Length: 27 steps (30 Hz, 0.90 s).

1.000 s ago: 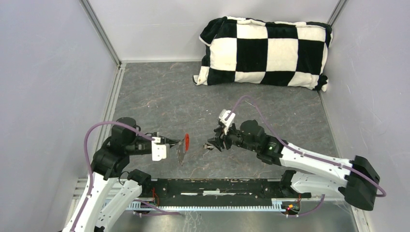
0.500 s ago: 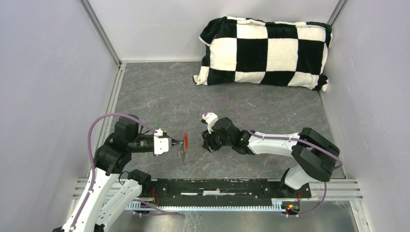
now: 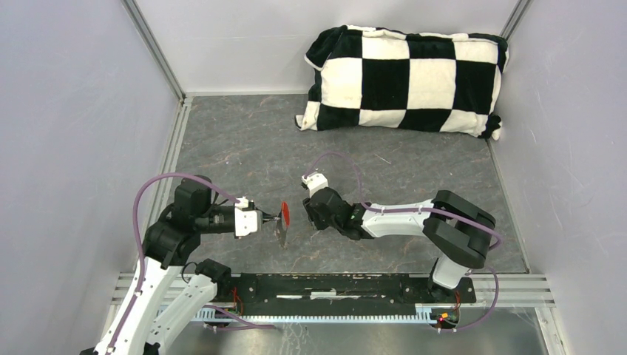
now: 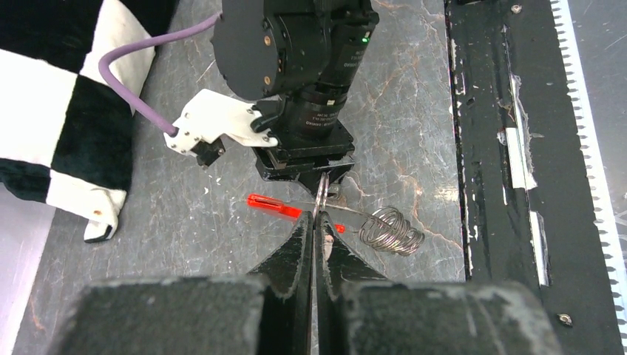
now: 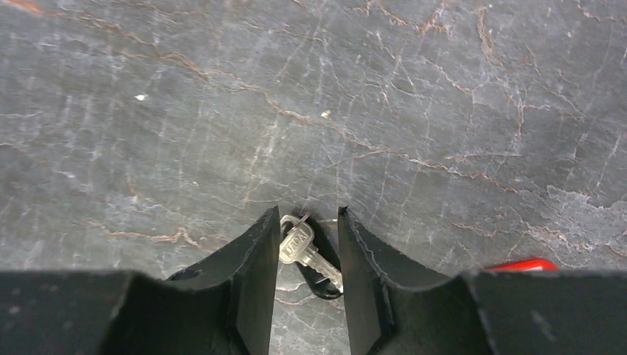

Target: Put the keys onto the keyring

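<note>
My left gripper (image 3: 270,219) is shut on a thin silver ring of the keyring (image 4: 392,231). The keyring's red fob (image 3: 284,214) sticks out on edge, and its coil of rings hangs beside the fingertips (image 4: 304,225). In the right wrist view a silver key (image 5: 299,246) lies on the table over a dark oblong piece (image 5: 325,285). My right gripper (image 5: 309,216) stands open over them with a finger on each side. In the top view the right gripper (image 3: 312,220) points down just right of the fob and hides the keys.
A black-and-white checkered pillow (image 3: 405,80) lies at the back right. A black rail (image 3: 340,285) runs along the near edge between the arm bases. Grey walls close in both sides. A red sliver (image 5: 525,264) shows by the right finger; what it is I cannot tell.
The right arm has swung left and its gripper has come down over the keys, close to the fob, with its jaws narrowing. The left gripper has stayed in place, still holding the keyring.
</note>
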Available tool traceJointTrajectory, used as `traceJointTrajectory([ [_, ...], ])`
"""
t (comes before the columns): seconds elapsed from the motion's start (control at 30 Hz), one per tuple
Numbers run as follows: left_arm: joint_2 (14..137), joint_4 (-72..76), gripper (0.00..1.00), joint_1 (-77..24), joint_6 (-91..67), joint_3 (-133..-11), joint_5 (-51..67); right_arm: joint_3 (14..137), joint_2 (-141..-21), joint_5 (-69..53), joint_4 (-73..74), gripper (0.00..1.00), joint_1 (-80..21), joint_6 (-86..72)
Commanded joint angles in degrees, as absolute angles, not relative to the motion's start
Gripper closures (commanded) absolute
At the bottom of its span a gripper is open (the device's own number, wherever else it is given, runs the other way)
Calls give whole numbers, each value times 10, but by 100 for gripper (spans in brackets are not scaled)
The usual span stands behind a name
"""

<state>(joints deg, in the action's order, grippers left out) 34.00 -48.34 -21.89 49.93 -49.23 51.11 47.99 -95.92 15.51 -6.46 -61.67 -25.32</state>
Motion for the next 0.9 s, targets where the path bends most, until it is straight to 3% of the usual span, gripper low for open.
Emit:
traceJointTrajectory([
  [0.0, 338, -479, 98, -219, 483, -518, 526, 506, -981, 191, -62, 61, -625, -269],
  [0.43, 334, -479, 98, -219, 486, -516, 526, 505, -990, 178, -62, 77, -633, -276],
  [0.67, 334, -479, 98, -219, 489, -516, 523, 498, -984, 180, -74, 99, -634, -265],
  [0.87, 339, -478, 98, -219, 477, -518, 516, 436, -925, 160, -150, 100, -634, -231],
])
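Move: The silver key with the dark fob lies nearly under the right hand, about 2 cm below its fingertips, 1 cm back and level sideways. The red-tagged key lies some 9 cm to the right and 3 cm ahead of that hand, also 2 cm lower. The keyring, held by the left fingers, is about 8 cm to the right hand's left, 10 cm back and 20 cm above. From the left hand the silver key lies about 9 cm ahead, 8 cm right and 22 cm below. The silver key is closed on where it lies: the right hand sinks a little under 2 cm and eases back less than 1 cm to bring its fingertips to either side of it, then stays low while the fingers shut from not quite half open, pinching the key near the head, and finally starts up by about half a centimetre. The left hand keeps its grip on the keyring, still and high. ##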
